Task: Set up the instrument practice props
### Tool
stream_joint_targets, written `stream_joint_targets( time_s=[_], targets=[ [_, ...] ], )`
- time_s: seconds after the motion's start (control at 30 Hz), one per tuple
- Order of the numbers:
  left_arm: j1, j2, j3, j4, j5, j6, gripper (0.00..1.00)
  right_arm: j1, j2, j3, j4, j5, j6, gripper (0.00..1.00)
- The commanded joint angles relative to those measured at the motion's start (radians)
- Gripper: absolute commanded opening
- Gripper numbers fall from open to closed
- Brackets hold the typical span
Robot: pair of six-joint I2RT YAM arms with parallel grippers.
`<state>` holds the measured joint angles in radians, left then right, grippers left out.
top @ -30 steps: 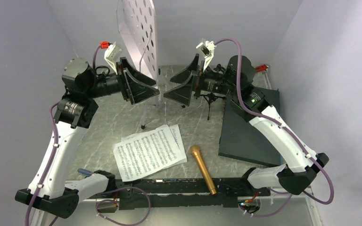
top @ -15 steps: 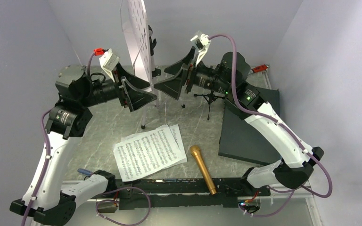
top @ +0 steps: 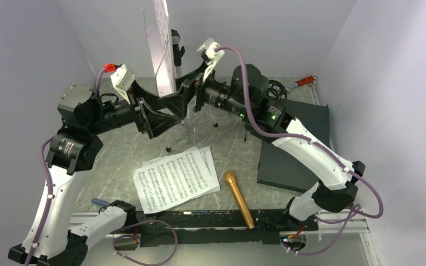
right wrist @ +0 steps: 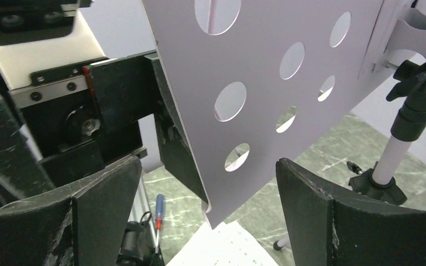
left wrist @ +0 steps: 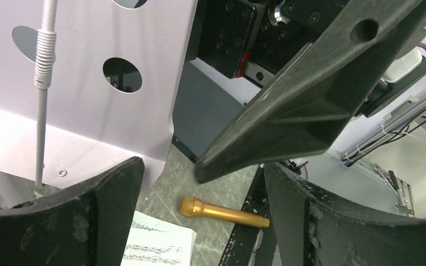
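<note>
The pale lilac music stand (top: 161, 47) stands at the back, its perforated desk (right wrist: 266, 83) nearly edge-on to the top camera. My right gripper (right wrist: 208, 210) is open, and the desk's lower corner hangs between its fingers with a gap on each side. My left gripper (left wrist: 202, 216) is open and empty, facing the desk (left wrist: 116, 83) from the other side, close to the right gripper (top: 180, 100). The music sheets (top: 177, 177) lie flat near the front. The gold microphone (top: 238, 199) lies to their right. The mic stand is mostly hidden behind my right arm.
A dark grey slab (top: 294, 149) lies at the right under my right arm. A red-handled wrench (top: 305, 80) sits at the back right. A blue-handled screwdriver (right wrist: 158, 208) lies at the front left by the black base rail (top: 211, 219).
The desk has turned more edge-on to the top camera. My right gripper has swung left up to it. The left jaws have spread wider and the left arm has drawn back a little.
</note>
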<state>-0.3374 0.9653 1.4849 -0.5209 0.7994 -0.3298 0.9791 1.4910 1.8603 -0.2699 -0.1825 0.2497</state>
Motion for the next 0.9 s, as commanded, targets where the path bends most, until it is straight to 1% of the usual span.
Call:
stream_joint_targets(
  time_s=[0.0,0.03,0.1,0.17,0.27,0.43,0.53,0.63,0.7,0.73,0.87],
  targets=[
    [-0.005,-0.004,-0.019,-0.054,0.005,0.008,0.86,0.061,0.026,0.079,-0.038,0.245,-0.088,0.94],
    [-0.005,-0.005,-0.018,-0.059,0.003,0.011,0.86,0.068,0.029,0.081,-0.042,0.301,-0.098,0.92],
    [-0.005,-0.008,-0.012,-0.081,-0.005,0.022,0.86,0.079,0.03,0.083,-0.049,0.366,-0.11,0.87],
    [-0.005,-0.016,-0.007,-0.105,-0.02,0.039,0.87,0.081,0.027,0.08,-0.053,0.408,-0.115,0.8],
    [-0.005,-0.036,-0.018,-0.138,-0.051,0.066,0.89,0.081,0.013,0.063,-0.054,0.452,-0.118,0.73],
    [-0.005,-0.071,-0.05,-0.184,-0.105,0.091,0.92,0.081,-0.035,-0.002,-0.024,0.486,-0.129,0.7],
    [-0.005,-0.081,-0.069,-0.214,-0.143,0.107,0.92,0.081,-0.046,-0.013,-0.032,0.518,-0.137,0.68],
    [-0.005,-0.092,-0.097,-0.236,-0.202,0.118,0.91,0.081,-0.053,-0.015,-0.049,0.569,-0.14,0.65],
    [-0.005,-0.109,-0.128,-0.229,-0.264,0.116,0.9,0.08,-0.06,-0.019,-0.065,0.65,-0.131,0.58],
    [-0.005,-0.12,-0.147,-0.225,-0.294,0.112,0.9,0.081,-0.069,-0.032,-0.062,0.68,-0.13,0.56],
    [-0.005,-0.154,-0.231,-0.159,-0.378,0.104,0.89,0.076,-0.121,-0.107,-0.021,0.758,-0.142,0.56]
  ],
)
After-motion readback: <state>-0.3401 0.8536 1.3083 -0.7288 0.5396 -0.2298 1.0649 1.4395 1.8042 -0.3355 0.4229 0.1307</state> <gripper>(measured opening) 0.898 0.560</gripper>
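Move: The near lower corner of the stand's pale perforated panel lies roughly 3 cm to the right hand's left and 1 cm ahead, about level with its open fingers. The stand's black clamp is some 14 cm ahead of that hand, about in line and level. The sheet music lies far below, about 48 cm down, 7 cm back and 4 cm left. From the left hand, the same corner is some 4 cm ahead, 3 cm right and nearly level. Right fingers partly close around the panel edge, swinging it right about 6 cm; the left hand sinks 9 cm away. ##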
